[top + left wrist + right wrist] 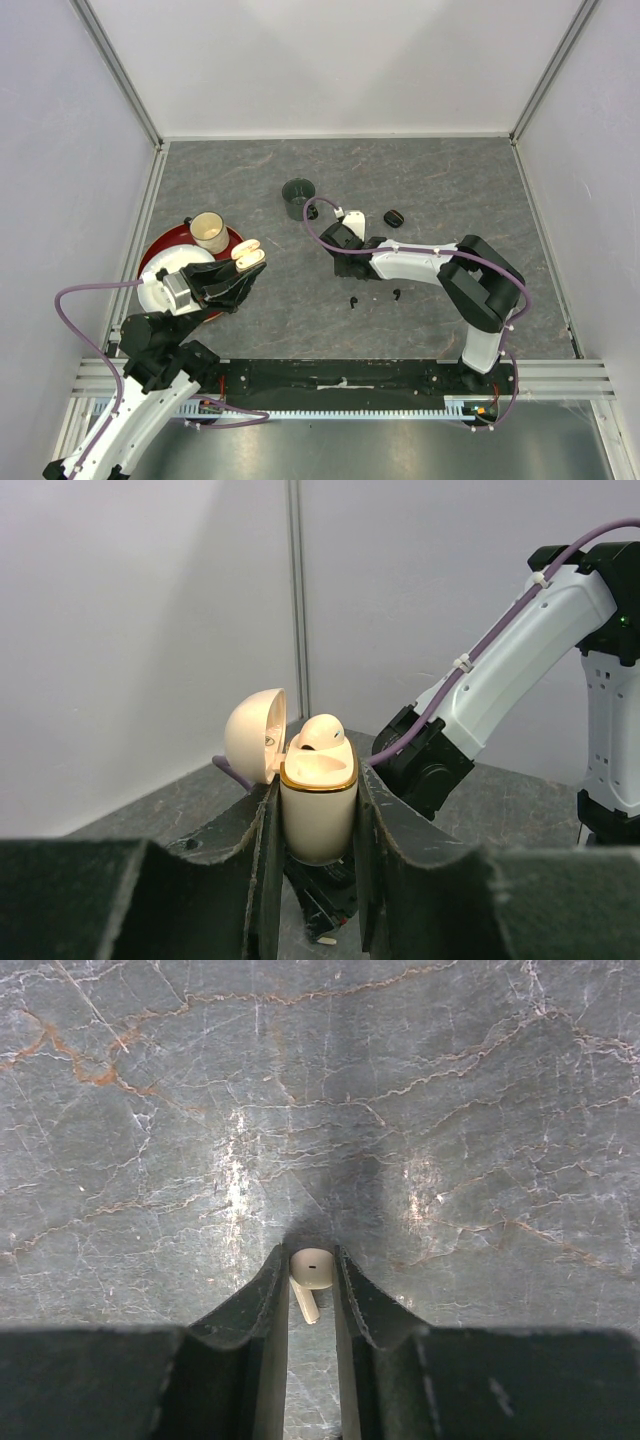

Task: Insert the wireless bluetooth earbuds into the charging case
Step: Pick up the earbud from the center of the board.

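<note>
My left gripper (243,266) is shut on an upright cream charging case (318,815) with a gold rim and its lid (254,734) open. One cream-white earbud (322,732) sits in the case, and the slot beside it is empty. The case also shows in the top view (249,256). My right gripper (311,1260) is shut on the second cream-white earbud (310,1270), stem toward the palm, just above the grey table; in the top view this gripper (333,240) is at mid-table. Two black earbuds (353,301) (397,294) lie on the table near the right arm.
A dark green mug (298,198) stands behind the right gripper. A small black case (394,217) lies to its right. A red plate (155,255) at the left holds a cream cup (210,232) and a white dish (158,285). White walls enclose the table.
</note>
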Tool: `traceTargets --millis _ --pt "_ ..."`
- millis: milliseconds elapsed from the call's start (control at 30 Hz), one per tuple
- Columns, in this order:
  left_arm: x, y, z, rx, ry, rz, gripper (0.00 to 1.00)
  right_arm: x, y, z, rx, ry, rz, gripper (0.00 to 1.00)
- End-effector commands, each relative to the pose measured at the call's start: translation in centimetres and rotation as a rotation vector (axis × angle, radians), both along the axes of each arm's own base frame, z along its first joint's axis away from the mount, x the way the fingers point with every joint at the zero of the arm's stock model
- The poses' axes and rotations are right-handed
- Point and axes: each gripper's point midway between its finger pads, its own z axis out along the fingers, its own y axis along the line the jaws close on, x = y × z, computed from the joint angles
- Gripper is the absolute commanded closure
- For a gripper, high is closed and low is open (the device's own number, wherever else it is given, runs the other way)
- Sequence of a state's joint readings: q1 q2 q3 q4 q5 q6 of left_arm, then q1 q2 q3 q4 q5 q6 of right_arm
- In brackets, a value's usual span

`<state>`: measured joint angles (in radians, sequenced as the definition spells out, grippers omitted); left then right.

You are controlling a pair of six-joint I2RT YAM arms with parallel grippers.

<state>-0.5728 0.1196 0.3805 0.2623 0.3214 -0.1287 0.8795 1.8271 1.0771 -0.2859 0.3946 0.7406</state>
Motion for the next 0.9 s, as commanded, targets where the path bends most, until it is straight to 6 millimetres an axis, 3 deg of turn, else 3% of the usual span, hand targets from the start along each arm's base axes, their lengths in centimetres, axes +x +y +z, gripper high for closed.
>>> traceTargets --millis 0,133,333,433,733,867 --pt "-0.1 0.4 0.7 -0.013 -0.025 0.019 0.98 -1.1 -0.6 -0.7 -0.018 0.052 0.005 0.86" --pt "0.0 0.4 0.7 -0.011 -0.023 0.022 0.98 -0.3 -0.2 2.1 0.033 -0.009 -0.007 0.92" --pt "0.4 0.4 0.4 -0.016 -0.004 0.028 0.98 1.1 0.5 10.1 0.239 -0.222 -0.033 0.98" --pt "0.7 0.3 0.2 -0.019 0.008 0.03 0.98 0.9 0.5 14.5 0.373 -0.337 -0.03 1.0" --pt "1.6 -0.4 -0.3 -0.037 0.041 0.013 0.98 -2.3 -0.1 28.1 0.725 -0.709 0.036 1.0" --pt "2.1 -0.8 -0.7 -0.043 0.058 0.007 0.98 -4.6 -0.5 32.5 0.785 -0.884 0.087 1.0"
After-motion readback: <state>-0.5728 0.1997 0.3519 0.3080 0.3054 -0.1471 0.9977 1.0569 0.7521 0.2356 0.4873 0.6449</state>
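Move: The right fingers are already shut on the white earbud down on the board. The open white case is roughly 34 cm above them, 14 cm back and 12 cm to the left. One black earbud lies about 8 cm back and 3 cm right of the right hand, and the green mug stands some 17 cm ahead and 9 cm left. From the left hand, which holds the case, the white earbud is about 15 cm ahead, 13 cm right and 33 cm below. Keeping its pinch on the white earbud, the right hand lifts it off the board and goes almost straight up about 26 cm, easing back a few centimetres late on. As it rises the wrist swings some 50 degrees, taking the fingers from steeply down to nearly level, forward and left, nearer the case. Late on, the left hand brings the still-gripped case a little forward and down. ##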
